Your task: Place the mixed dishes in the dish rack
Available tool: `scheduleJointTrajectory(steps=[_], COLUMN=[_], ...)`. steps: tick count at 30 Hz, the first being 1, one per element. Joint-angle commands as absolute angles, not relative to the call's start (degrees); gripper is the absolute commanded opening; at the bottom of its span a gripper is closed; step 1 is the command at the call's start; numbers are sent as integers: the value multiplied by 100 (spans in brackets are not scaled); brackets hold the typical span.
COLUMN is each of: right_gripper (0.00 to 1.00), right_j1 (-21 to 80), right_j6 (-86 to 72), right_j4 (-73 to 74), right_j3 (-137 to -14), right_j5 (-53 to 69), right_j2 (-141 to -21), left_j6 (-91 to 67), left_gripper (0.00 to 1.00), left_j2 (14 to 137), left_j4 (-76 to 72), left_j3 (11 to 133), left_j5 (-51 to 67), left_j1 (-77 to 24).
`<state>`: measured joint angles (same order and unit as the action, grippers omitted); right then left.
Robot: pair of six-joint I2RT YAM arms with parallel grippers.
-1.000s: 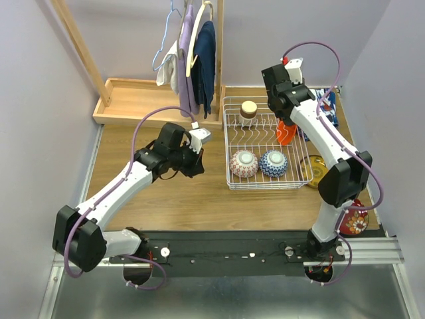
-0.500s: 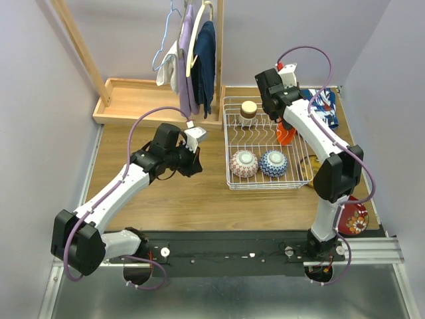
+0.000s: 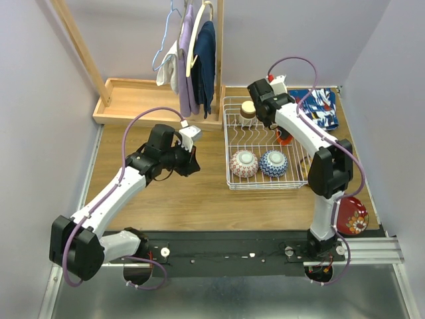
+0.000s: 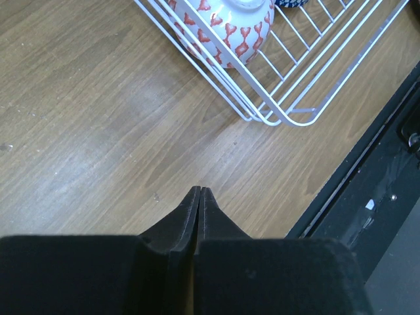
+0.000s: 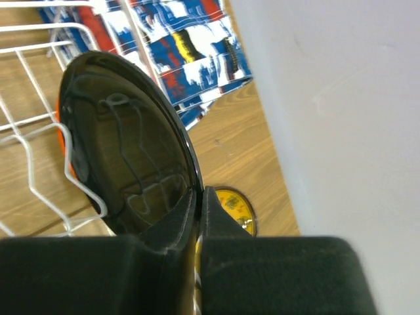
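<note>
The white wire dish rack [image 3: 267, 178] holds a red-white bowl [image 3: 244, 163], a blue-patterned bowl [image 3: 273, 163], a tan cup [image 3: 248, 108] and an upright orange plate [image 3: 285, 137]. My right gripper [image 5: 200, 191] is shut on the rim of a glossy black plate [image 5: 125, 151], which stands on edge among the rack wires [image 5: 29, 164] in front of the orange plate [image 5: 60, 134]. A yellow plate [image 5: 237, 209] lies on the table beyond. A dark red plate [image 3: 353, 219] sits at the near right. My left gripper [image 4: 199, 190] is shut and empty over bare wood, left of the rack [image 4: 289, 118].
A shallow wooden tray [image 3: 133, 100] and a stand of hanging clothes [image 3: 196, 60] are at the back left. A blue-red patterned cloth [image 5: 190, 46] lies right of the rack. The black rail [image 3: 232, 249] runs along the near edge.
My right arm has moved down at the rack's back, carrying the black plate. My left arm has drawn back slightly to the left.
</note>
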<state>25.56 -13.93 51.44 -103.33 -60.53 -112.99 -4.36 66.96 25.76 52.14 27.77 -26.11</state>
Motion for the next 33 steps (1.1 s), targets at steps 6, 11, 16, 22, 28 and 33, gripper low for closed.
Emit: scheduleJointTrajectory(steps=[6,11,16,22,28,33], right_gripper=[67,79,94,100,99,99], right_j1=[2602,2505,1295,-561,-914,-1440], right_j6=[-976,-633,-817,-528,-62,-79], right_j4=[5282,5230,5396,5722,5441,4914], right_j3=[-10678,-10381,-9985,-9502,-8018,-7067], right_j5=[-4765,-3763,-2115,-292,-176,237], right_j2=[-11259,-10522,-9976,-9800,-9431,-9299], left_j6=[-492,-335,-88,403,711,1474], left_gripper=[13,16,27,53,59,60], left_j2=[6635,6846,7198,7506,7567,7672], left_j4=[2452,2627,2900,3260,3656,4296], left_j3=[5124,5352,5729,6160,6161,6135], left_j5=[2936,2901,2795,2558,2593,2681], left_j1=[-2514,-2514,-2514,-2470,-2382,-2356])
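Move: The black plate, pinched by its rim in the right fingers, has its middle about 4 cm ahead of that hand, 3 cm left and 6 cm below; the orange plate stands some 3 cm to the right of it. The blue bowl lies about 9 cm back and 5 cm left of the hand, 13 cm down; the yellow plate 12 cm back, 12 cm right, 18 cm down. From the left hand the black plate is roughly 17 cm ahead and 34 cm right. The black plate goes down the last 2 cm into the rack and is let go as the right fingers open wide and slip about 3 cm left. The emptied hand then rises, swings right over the rack's side, and drops back and down towards the yellow plate, tipping some 50 degrees to point down. The left fingers open too, that hand easing forward, then left, a couple of centimetres. ##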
